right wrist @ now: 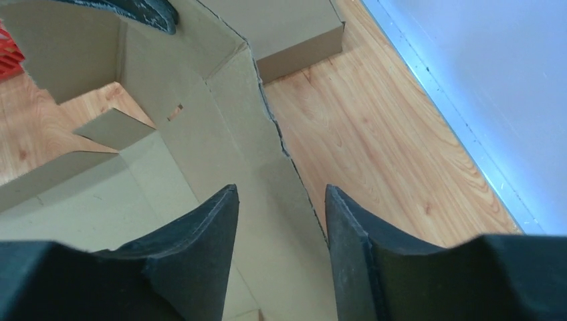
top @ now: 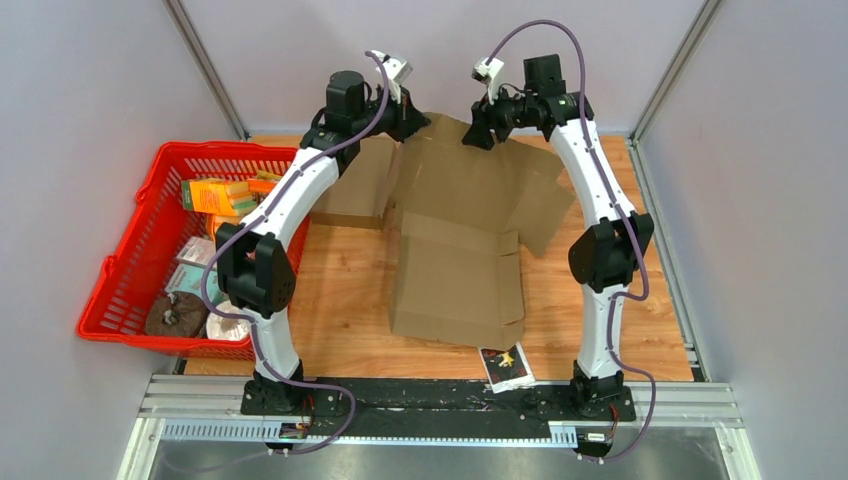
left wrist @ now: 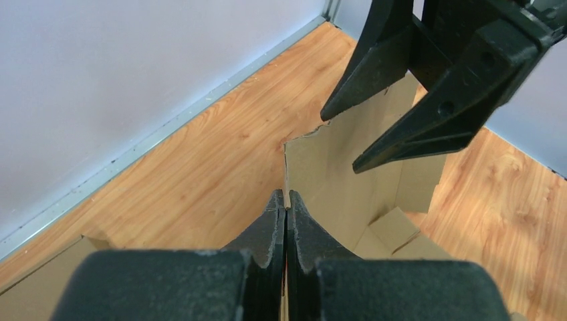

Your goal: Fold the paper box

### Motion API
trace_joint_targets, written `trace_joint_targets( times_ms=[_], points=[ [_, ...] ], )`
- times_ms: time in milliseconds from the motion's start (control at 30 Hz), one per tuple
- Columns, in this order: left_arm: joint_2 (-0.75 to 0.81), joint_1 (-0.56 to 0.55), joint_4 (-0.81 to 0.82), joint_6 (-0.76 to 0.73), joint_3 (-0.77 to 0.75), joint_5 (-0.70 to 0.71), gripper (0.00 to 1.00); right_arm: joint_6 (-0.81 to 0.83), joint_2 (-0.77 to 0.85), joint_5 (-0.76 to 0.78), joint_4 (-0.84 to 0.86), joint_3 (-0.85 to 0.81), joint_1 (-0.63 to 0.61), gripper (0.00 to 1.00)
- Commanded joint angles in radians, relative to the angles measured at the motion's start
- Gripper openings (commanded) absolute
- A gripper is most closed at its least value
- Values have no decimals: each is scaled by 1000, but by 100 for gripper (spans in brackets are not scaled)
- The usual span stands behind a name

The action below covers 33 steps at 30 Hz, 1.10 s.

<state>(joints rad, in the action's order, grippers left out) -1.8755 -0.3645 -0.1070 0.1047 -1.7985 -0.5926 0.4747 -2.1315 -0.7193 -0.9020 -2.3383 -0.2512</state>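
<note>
The paper box (top: 455,260) is a brown cardboard sheet lying unfolded on the wooden table, with its far flap raised. My left gripper (top: 412,124) is shut on the edge of that flap (left wrist: 334,174), and the thin cardboard shows pinched between its fingertips (left wrist: 286,198). My right gripper (top: 480,133) is at the same flap from the other side, facing the left one. Its jaws (right wrist: 281,190) stand open astride the flap's torn edge (right wrist: 200,114), with cardboard between them. The right gripper's fingers (left wrist: 401,100) show in the left wrist view.
A red basket (top: 130,290) holding several packets stands at the table's left. A small printed card (top: 507,367) lies at the near edge between the arm bases. The back wall rail (left wrist: 167,130) runs close behind both grippers.
</note>
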Motion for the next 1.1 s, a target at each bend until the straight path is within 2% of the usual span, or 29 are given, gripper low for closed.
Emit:
trace_joint_targets(
  times_ms=[0, 67, 100, 167, 200, 300, 400, 433, 533, 733, 867, 1067],
  points=[
    [18, -5, 12, 36, -88, 8, 0, 4, 10, -78, 9, -16, 6, 44],
    [12, -13, 10, 65, -104, 19, 0, -5, 10, -72, 15, -27, 6, 32],
    [9, -19, 7, 72, -110, 22, 0, -8, 13, -62, 15, -33, 6, 20],
    [6, -36, -19, 85, -122, 79, 0, -22, 22, -58, 21, -35, 7, 9],
    [6, -40, -25, 92, -125, 105, 0, -27, 36, -51, 25, -33, 6, 0],
    [9, -50, -39, 134, -127, 148, 4, -39, 77, -20, 41, -21, 4, 0],
    [27, -60, -54, 161, -116, 175, 13, -67, 116, 4, 69, 2, 6, 0],
    [44, -65, -54, 165, -110, 175, 24, -74, 140, 1, 77, 7, 6, 0],
    [71, -77, -11, 199, -55, 160, 36, -119, 189, -15, 106, 49, 6, 0],
    [76, -96, 76, 276, 1, 136, 39, -249, 336, -85, 300, 287, -16, 0],
    [70, -119, 102, 305, -12, 122, 46, -287, 386, -85, 340, 350, -46, 0],
    [41, -154, 240, 414, -2, 30, 56, -413, 427, -103, 481, 453, -56, 0]
  ],
)
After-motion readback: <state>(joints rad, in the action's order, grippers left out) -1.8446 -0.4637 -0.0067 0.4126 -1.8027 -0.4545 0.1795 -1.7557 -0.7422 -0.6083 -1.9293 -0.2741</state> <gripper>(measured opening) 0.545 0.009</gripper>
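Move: The part of the paper box's raised far edge that the right hand goes for lies between its open fingers, about a centimetre below its hand point; from the left hand, already pinching the edge's left end, that spot is about 8 cm right, level ahead, 6 below. From the right hand, the box's near panel is some 27 cm back, 3 left and 22 below, and the closed box about 7 back, 22 left and 26 below. The right fingers shut on the raised cardboard edge and pinch it while the left hand, still gripping, lifts 1 to 2 cm. Then the left fingers open to about half and let go, and that hand shifts some 4 cm right along the edge, slightly back and up, tipping over a little, its fingers straddling the corner flap; the right hand pulls its pinched edge about 7 cm back and as much up. ##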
